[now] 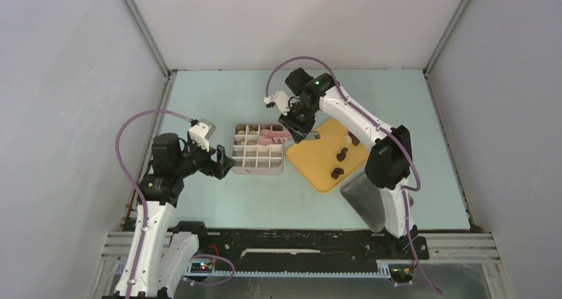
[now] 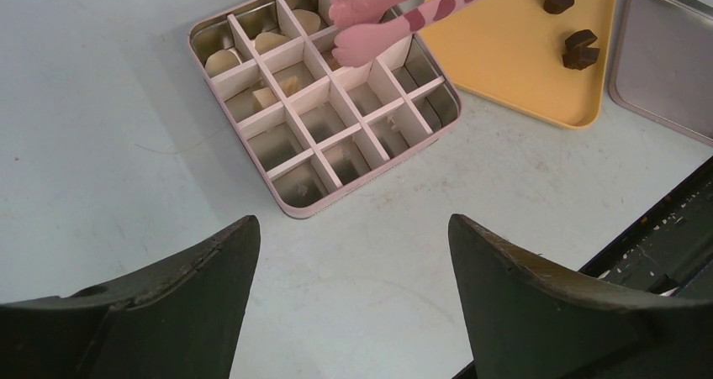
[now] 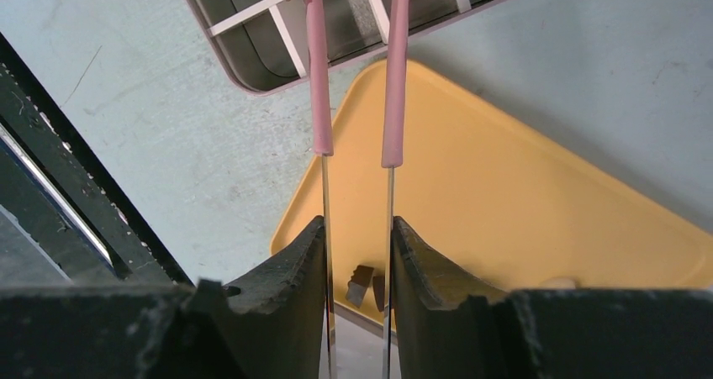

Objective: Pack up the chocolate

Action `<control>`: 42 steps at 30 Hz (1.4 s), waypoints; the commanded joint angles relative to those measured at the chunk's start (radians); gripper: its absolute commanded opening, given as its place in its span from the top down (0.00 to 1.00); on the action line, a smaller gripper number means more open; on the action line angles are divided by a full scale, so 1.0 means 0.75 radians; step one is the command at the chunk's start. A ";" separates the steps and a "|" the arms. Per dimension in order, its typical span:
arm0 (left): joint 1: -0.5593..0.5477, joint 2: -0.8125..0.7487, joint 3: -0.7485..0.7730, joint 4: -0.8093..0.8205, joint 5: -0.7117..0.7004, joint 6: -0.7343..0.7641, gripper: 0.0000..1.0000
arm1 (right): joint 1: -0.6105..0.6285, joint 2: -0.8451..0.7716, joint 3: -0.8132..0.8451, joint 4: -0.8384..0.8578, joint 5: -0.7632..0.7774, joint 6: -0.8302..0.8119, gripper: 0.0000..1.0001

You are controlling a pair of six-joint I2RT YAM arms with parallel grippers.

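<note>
A pink box (image 1: 258, 172) with a white grid holds cream-white chocolate (image 2: 220, 60) in several far-left cells. Dark chocolate (image 1: 342, 155) and one pale piece (image 1: 347, 138) lie on the yellow tray (image 1: 318, 160). My right gripper (image 1: 298, 128) is shut on the metal blades of the pink tongs (image 1: 274, 138). The tongs' spoon tips (image 2: 370, 43) stand slightly apart over the box's far cells, and I see nothing between them. In the right wrist view both fingers (image 3: 303, 261) press the tongs (image 3: 318, 85). My left gripper (image 2: 353, 228) hangs open beside the box's near-left corner, holding nothing.
A metal lid (image 1: 366, 199) lies next to the yellow tray's near-right edge, close to the right arm's base. The black rail (image 1: 298, 242) runs along the table's near edge. White walls enclose the table on three sides.
</note>
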 commanded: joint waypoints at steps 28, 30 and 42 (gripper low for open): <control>0.013 0.035 -0.017 0.025 0.036 -0.005 0.14 | -0.679 -0.730 -0.892 0.206 0.273 0.036 0.69; 0.013 0.032 -0.017 0.024 0.036 -0.008 0.14 | -0.682 -0.714 -0.891 0.215 0.286 0.041 0.69; 0.013 0.030 -0.022 0.028 0.032 -0.003 0.14 | -0.689 -0.634 -0.889 0.238 0.267 0.043 0.67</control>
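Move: The last white chocolate on the yellow tray lies about 18 cm to the right of the right hand, level with it fore and aft, some 11 cm lower. Two dark chocolates sit about 3 cm farther right; another dark pair is 16 cm right and 6 cm back of the hand, and the compartment box's middle is 14 cm left and 4 cm back. For the left hand, that white piece is some 38 cm right, 7 cm ahead. The white chocolate just set in the box is left behind: the right hand, still gripping the pink tongs with their tips to its left, lifts them about 5 cm off the box, sweeps quickly some 25 cm right over the tray, and sinks to slightly below its starting height. It turns about 35 degrees clockwise on the way, bringing the tong tips to the last white piece; the gripper's opening hardly changes, so the tongs stay parted. ##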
